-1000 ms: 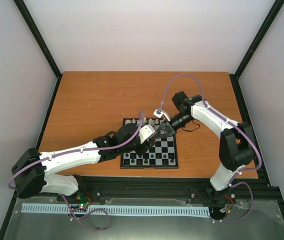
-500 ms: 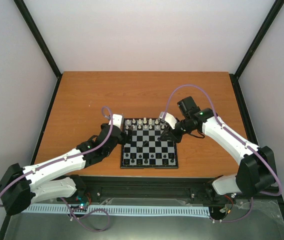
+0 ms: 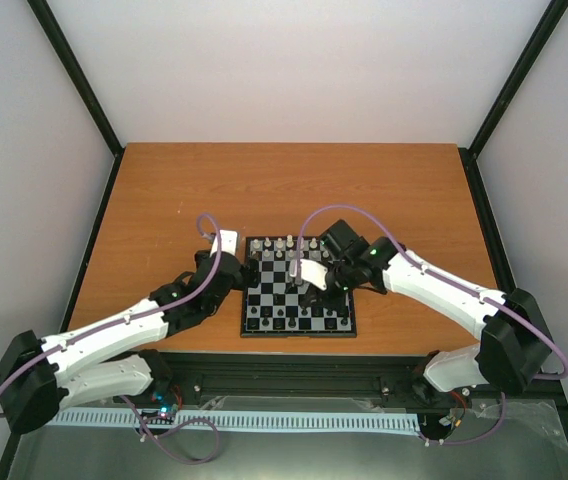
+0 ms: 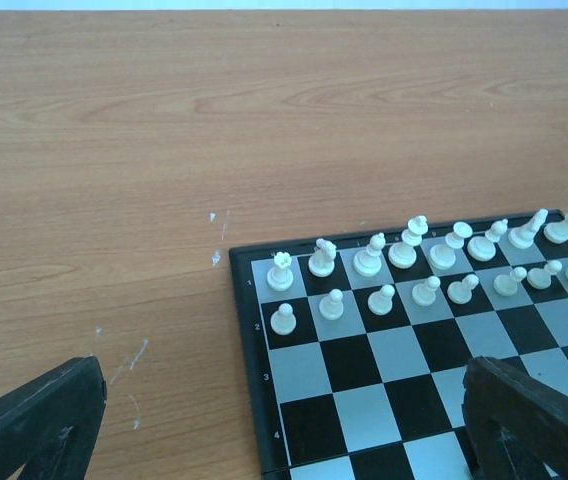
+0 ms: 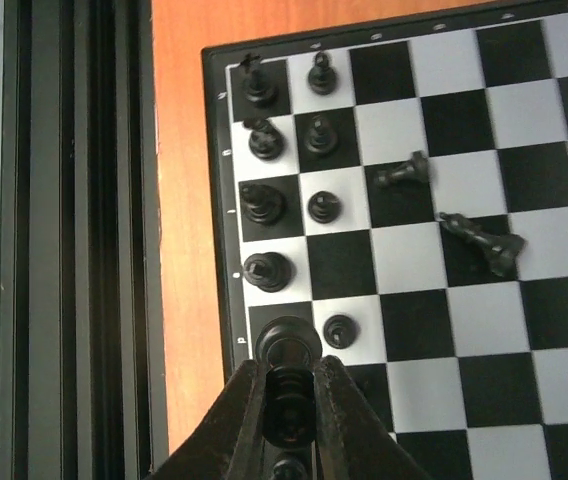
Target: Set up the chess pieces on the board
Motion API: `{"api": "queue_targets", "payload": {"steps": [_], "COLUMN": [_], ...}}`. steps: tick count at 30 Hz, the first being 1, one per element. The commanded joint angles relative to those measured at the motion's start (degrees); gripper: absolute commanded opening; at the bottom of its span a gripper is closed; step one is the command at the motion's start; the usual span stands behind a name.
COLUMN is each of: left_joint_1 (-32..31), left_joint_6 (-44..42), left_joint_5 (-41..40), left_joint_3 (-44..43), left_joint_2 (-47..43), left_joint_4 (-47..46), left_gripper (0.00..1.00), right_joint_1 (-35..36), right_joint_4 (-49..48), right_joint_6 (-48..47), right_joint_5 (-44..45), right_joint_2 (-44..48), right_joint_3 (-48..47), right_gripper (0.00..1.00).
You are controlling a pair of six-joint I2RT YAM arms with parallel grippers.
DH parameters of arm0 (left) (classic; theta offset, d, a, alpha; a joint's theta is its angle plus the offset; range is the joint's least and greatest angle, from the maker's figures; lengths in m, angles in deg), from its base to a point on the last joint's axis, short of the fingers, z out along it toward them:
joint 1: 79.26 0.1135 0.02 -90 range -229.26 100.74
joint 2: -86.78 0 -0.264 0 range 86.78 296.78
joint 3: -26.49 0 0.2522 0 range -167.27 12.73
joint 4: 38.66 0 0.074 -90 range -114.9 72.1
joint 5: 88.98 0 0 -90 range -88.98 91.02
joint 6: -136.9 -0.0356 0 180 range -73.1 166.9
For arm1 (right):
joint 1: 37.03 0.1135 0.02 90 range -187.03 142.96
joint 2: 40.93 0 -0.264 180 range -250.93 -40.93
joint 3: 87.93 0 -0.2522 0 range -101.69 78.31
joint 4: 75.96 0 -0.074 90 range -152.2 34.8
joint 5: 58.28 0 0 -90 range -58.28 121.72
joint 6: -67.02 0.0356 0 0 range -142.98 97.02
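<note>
The board (image 3: pixel 336 303) lies at the table's near middle. White chess pieces (image 4: pixel 427 255) stand in two rows along its far side. Black chess pieces (image 5: pixel 264 205) stand in two rows along its near side, and two more black ones (image 5: pixel 479 240) lie toppled on middle squares. My right gripper (image 5: pixel 289 368) is shut on a black piece (image 5: pixel 289 345), held over the near rows; in the top view the gripper (image 3: pixel 311 290) hangs over the board's near half. My left gripper (image 4: pixel 284 440) is open and holds nothing, its fingers (image 4: pixel 34 420) straddling the board's left edge (image 3: pixel 244 268).
Bare wooden table (image 3: pixel 184 200) surrounds the board. A black metal rail (image 5: pixel 74 240) runs along the table's near edge, close to the board's near rim. Black frame posts (image 3: pixel 74 75) rise at the table's back corners.
My left gripper opened and pulled back from over the board to its left edge. My right arm swung from the board's far right corner toward the near rows, still shut.
</note>
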Motion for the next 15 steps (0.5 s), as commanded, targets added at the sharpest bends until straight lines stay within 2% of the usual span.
{"api": "queue_targets", "payload": {"steps": [1, 6, 10, 15], "left_joint_1": [0.17, 0.21, 0.45, 0.67], "left_joint_6": [-1.19, 1.66, 17.80, 9.31], "left_joint_5": [-1.81, -7.65, -20.47, -18.69], "left_joint_3": [1.70, 5.33, 7.35, -1.19], "left_joint_2": [-5.26, -11.75, -8.86, 0.41], "left_joint_4": [-2.34, -3.64, -0.20, 6.16], "left_gripper": [1.00, 1.00, 1.00, 1.00], "right_joint_1": [4.23, 7.35, 8.60, 9.33], "right_joint_4": [-2.55, -3.62, -3.88, -4.59], "right_joint_6": [-2.75, -4.86, -5.31, -4.94], "right_joint_5": [5.01, 6.79, 6.95, 8.71], "right_joint_2": [-0.63, -1.47, -2.88, -5.63], "right_joint_3": [2.75, 5.38, 5.69, 5.16], "right_gripper": [0.08, 0.08, 0.08, 0.07]}}
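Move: The right hand holds a black chess piece over the near edge of the board. Its goal, the empty square d8, lies about 10 cm below, 2 cm back and 1 cm left. The black king stands 3 cm left of that square, the black bishop 3 cm right of it, and a black pawn 3 cm ahead of it. From the left hand, d8 lies roughly 13 cm back, 17 cm right and 14 cm below. Right hand sinks about 5 cm and back towards d8, black piece still gripped; open left hand swings left. ##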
